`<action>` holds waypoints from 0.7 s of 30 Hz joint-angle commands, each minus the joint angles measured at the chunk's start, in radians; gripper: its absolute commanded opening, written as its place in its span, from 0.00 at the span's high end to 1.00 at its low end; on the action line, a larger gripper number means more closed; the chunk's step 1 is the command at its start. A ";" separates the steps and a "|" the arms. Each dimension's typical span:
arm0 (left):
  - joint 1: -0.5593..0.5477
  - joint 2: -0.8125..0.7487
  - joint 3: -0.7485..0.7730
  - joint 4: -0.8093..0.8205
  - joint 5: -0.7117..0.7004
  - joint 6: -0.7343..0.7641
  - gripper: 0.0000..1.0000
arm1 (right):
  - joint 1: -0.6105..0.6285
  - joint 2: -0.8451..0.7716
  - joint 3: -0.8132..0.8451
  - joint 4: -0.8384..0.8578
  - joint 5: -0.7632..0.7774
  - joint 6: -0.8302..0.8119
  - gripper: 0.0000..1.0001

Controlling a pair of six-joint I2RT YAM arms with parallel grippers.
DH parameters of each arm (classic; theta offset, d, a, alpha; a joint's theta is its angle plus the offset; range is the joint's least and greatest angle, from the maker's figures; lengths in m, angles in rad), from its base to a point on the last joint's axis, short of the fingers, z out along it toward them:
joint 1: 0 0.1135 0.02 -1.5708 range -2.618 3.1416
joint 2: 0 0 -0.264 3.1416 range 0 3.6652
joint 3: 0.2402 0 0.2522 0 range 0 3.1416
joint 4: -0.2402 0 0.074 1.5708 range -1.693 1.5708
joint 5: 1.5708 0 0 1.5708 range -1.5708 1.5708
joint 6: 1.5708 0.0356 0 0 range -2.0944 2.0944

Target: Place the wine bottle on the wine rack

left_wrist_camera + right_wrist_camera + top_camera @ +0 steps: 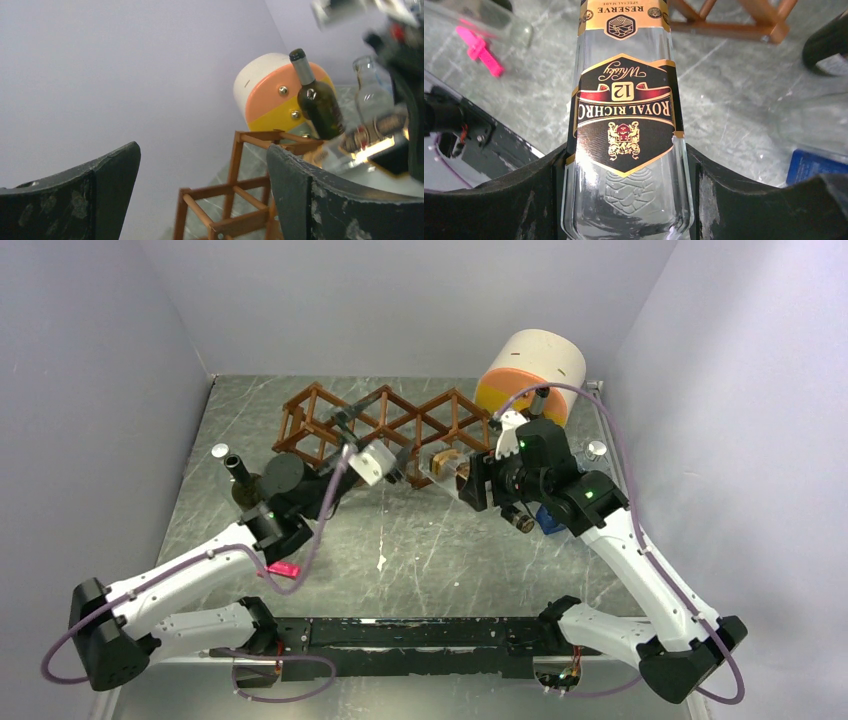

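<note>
The reddish-brown wooden lattice wine rack (385, 420) stands at the back middle of the table. My right gripper (465, 482) is shut on a clear glass bottle (443, 465) with a black and gold label, holding it just off the rack's right front. In the right wrist view the bottle (626, 110) fills the space between the fingers (744, 195), and the rack (736, 20) lies beyond its far end. My left gripper (395, 472) is open and empty at the rack's front. In the left wrist view the rack (235, 200) shows between the spread jaws.
A cream, orange and yellow cylinder (530, 375) lies at the back right, with a dark bottle (317, 102) before it. Another dark bottle (240, 475) stands at the left. A clear bottle (597, 452), a blue object (548, 520) and a pink object (283, 568) are also on the table.
</note>
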 commanded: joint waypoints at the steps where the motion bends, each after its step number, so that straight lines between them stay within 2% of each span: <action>1: 0.045 -0.026 0.185 -0.316 -0.147 -0.336 0.00 | -0.002 -0.027 -0.032 0.101 -0.081 -0.028 1.00; 6: 0.066 -0.004 0.344 -0.593 -0.116 -0.542 0.00 | -0.001 -0.015 -0.087 0.144 -0.119 -0.021 1.00; 12: 0.067 -0.017 0.405 -0.742 -0.069 -0.731 0.00 | 0.002 0.021 -0.141 0.212 -0.101 0.011 1.00; 21: 0.066 -0.049 0.411 -0.929 0.021 -0.770 0.00 | 0.006 0.097 -0.165 0.337 0.056 0.078 1.00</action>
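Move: My right hand holds the wine bottle to be racked, its base pointing out to the left. The wine rack's right-hand cell lies about 14 cm ahead of that hand, 4 cm left and 14 cm down. A dark bottle stands some 21 cm ahead and 14 cm right; a clear bottle is 9 cm ahead, 14 cm right. From my empty left hand, that cell is roughly 10 cm ahead, 15 cm right and 27 cm below. I lower the held bottle about 8 cm towards the front of the rack's right-hand cell, drawing back a couple of centimetres on the way and then easing forward again, my right fingers keeping their grip. My open left hand rises some 5 cm and shifts left, then sinks about 7 cm as its wrist tips steeply down, roughly 45 degrees in all. ##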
